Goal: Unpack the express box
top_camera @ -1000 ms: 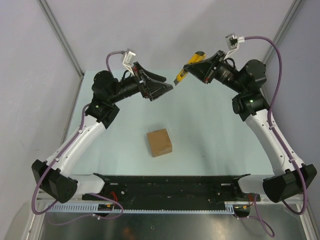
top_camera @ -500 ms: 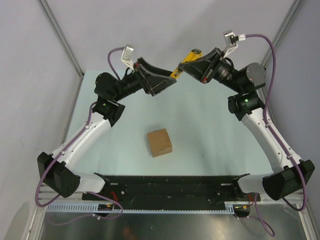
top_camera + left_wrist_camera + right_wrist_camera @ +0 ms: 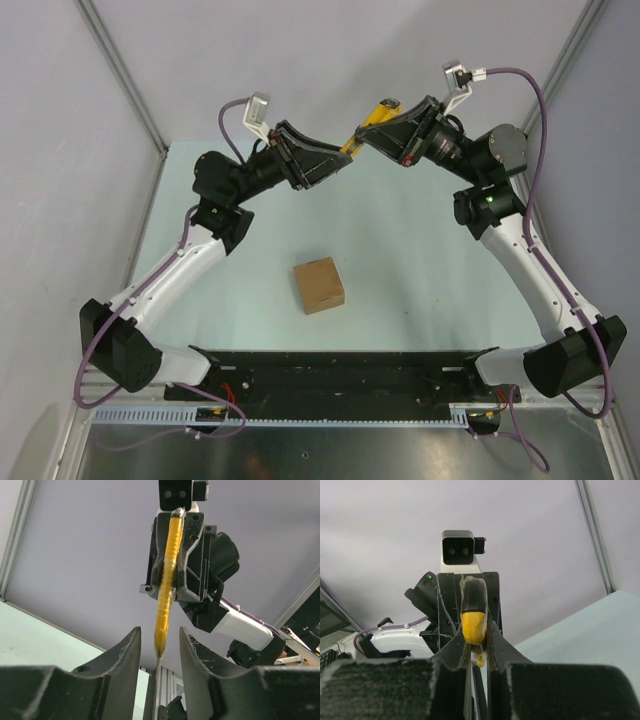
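The express box (image 3: pixel 319 285), a small brown carton with its flaps down, sits alone on the pale table, well below both grippers. High over the far side, my right gripper (image 3: pixel 378 133) is shut on a slim yellow cutter knife (image 3: pixel 368 124). In the right wrist view the knife (image 3: pixel 473 625) is pinched between the right gripper (image 3: pixel 476 639). Its lower tip (image 3: pixel 159 647) hangs between the fingers (image 3: pixel 125 655) of my left gripper (image 3: pixel 159 636), which is open, with a gap on each side of the knife. In the top view the left gripper (image 3: pixel 343 157) meets the knife's end.
A black rail (image 3: pixel 340 365) with the arm bases runs along the near edge of the table (image 3: pixel 430 270). Grey walls and slanted metal frame posts (image 3: pixel 120 75) enclose the back and sides.
My left arm has lifted and swung right until its fingers straddle the knife's tip, and its jaws have narrowed. The right gripper moved the knife slightly up and left. The box stayed put.
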Action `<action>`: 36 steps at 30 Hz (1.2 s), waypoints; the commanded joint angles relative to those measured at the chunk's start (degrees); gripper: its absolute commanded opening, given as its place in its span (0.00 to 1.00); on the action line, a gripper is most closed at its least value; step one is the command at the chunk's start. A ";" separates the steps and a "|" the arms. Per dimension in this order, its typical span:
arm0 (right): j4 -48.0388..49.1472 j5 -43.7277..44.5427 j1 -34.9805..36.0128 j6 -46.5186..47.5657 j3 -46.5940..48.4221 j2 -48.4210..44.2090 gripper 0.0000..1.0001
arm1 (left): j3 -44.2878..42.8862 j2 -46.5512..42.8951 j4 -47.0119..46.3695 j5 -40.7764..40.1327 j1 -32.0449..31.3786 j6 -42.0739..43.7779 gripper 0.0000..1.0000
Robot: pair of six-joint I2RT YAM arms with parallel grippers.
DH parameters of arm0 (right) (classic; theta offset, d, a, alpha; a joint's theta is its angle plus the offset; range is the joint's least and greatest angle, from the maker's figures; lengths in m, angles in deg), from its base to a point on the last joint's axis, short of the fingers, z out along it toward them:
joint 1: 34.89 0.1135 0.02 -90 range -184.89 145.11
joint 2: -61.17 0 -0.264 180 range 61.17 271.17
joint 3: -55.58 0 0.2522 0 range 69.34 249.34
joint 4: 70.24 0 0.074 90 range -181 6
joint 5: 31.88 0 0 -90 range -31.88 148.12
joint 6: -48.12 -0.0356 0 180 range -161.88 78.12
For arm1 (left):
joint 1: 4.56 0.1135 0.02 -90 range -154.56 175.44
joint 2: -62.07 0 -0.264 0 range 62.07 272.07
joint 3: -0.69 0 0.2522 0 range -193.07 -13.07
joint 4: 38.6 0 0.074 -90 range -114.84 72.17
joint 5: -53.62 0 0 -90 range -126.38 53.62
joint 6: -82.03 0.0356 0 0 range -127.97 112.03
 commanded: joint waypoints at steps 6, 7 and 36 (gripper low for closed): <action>1.41 -0.59 0.17 -0.42 0.79 0.08 0.00 | -0.23 0.97 -3.26 1.30 -0.26 -1.78 0.01; 0.71 -0.68 0.00 -0.59 0.79 0.00 0.00 | -0.41 1.06 -3.17 1.38 -0.26 -1.78 0.00; -20.83 -19.31 -4.66 2.04 0.79 -5.89 0.82 | 0.03 2.55 -2.82 29.25 4.92 1.64 0.00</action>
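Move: The yellow cutter stands in the right gripper's closed fingers, its middle practically at that hand point. From the left gripper the cutter's middle is about 5 cm to the right, 3 cm ahead and 4 cm above, its near end already between the half-open left fingers. The express box lies far below on the table, some 46 cm under the left gripper, 5 cm to its left and 2 cm ahead; from the right gripper that is about 10 cm left, level, 50 cm down. Shut the left fingers on the cutter's near end, then open the right fingers wide to let go. Carry the cutter with the left gripper down about 5 cm and back 3, turning clockwise some 20 degrees and tipping its fingertips lower. Ease the right gripper slightly forward and down, then draw it back about 5 cm and a little right, away from the left. ##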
